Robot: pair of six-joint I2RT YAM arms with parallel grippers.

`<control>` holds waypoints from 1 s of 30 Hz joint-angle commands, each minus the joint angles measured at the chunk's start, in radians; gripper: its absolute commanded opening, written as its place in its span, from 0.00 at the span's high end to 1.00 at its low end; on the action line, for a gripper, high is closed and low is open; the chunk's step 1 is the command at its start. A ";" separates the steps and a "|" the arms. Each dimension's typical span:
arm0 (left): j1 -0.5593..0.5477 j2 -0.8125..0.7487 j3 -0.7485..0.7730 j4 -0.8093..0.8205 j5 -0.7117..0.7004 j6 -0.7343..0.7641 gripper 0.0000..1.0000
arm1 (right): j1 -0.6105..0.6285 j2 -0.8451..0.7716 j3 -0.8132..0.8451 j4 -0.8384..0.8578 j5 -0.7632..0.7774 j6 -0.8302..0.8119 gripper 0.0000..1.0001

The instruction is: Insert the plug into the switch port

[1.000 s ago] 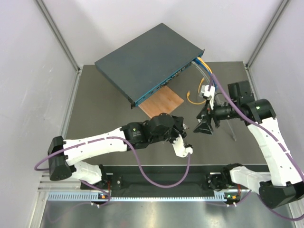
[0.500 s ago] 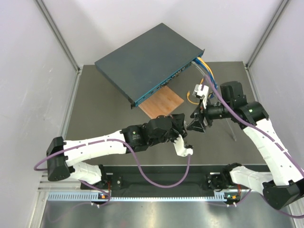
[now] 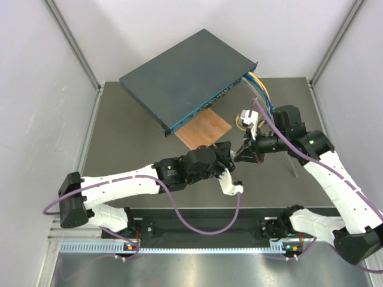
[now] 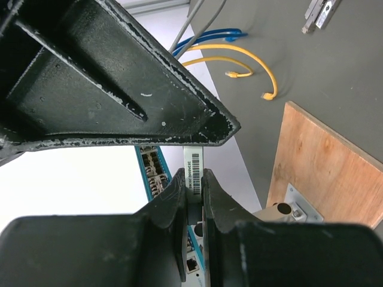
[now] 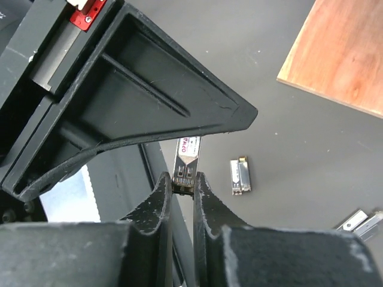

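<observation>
The switch (image 3: 185, 75) is a dark blue-grey box at the back of the mat, its teal socket face (image 3: 200, 110) turned to the front right. That face also shows in the left wrist view (image 4: 148, 173). The plug is a small silver module with a label (image 4: 193, 170) (image 5: 187, 152). My left gripper (image 3: 230, 156) (image 4: 193, 179) is shut on one end of it. My right gripper (image 3: 240, 153) (image 5: 182, 179) faces the left one tip to tip and is shut on the other end. The two meet mid-mat, in front of the switch. In the top view the plug is hidden between the fingers.
A thin wooden square (image 3: 203, 128) (image 4: 323, 161) (image 5: 344, 48) lies just in front of the switch. Blue and yellow cables (image 3: 257, 84) leave the switch's right end, and loose yellow ends (image 4: 239, 66) lie on the mat. A spare module (image 5: 239, 176) lies on the mat.
My right gripper has moved left across the mat until it meets the left gripper. The left gripper has shifted slightly up and right.
</observation>
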 commanded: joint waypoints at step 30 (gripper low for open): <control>0.429 0.055 0.608 -0.150 0.190 -1.275 0.03 | -0.374 0.164 0.268 0.162 0.179 -0.137 1.00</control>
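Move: The plug is still pinched by both hands, its middle about 2 cm right of the left hand point and 1 cm ahead. From the right hand, the switch port area at the right part of the front face is roughly 25 cm ahead, 3 cm left and some 5 cm lower. About 14 cm below that hand, two spare plugs lie 9 cm ahead and 10 cm right; the wooden board is 17 cm ahead, 11 cm left. The switch's middle is some 30 cm ahead and 15 cm left of the left hand. Open the left gripper wide to let go of the plug while the right fingers keep their pinch on it. Ease the right hand off, then speed it forward about 13 cm and right about 9 cm, rising slightly and turning some 25 degrees clockwise, passing above the spare plugs. Once clear, swing the empty left hand up about 16 cm and forward towards the switch, with some left, rolling its wrist strongly. ##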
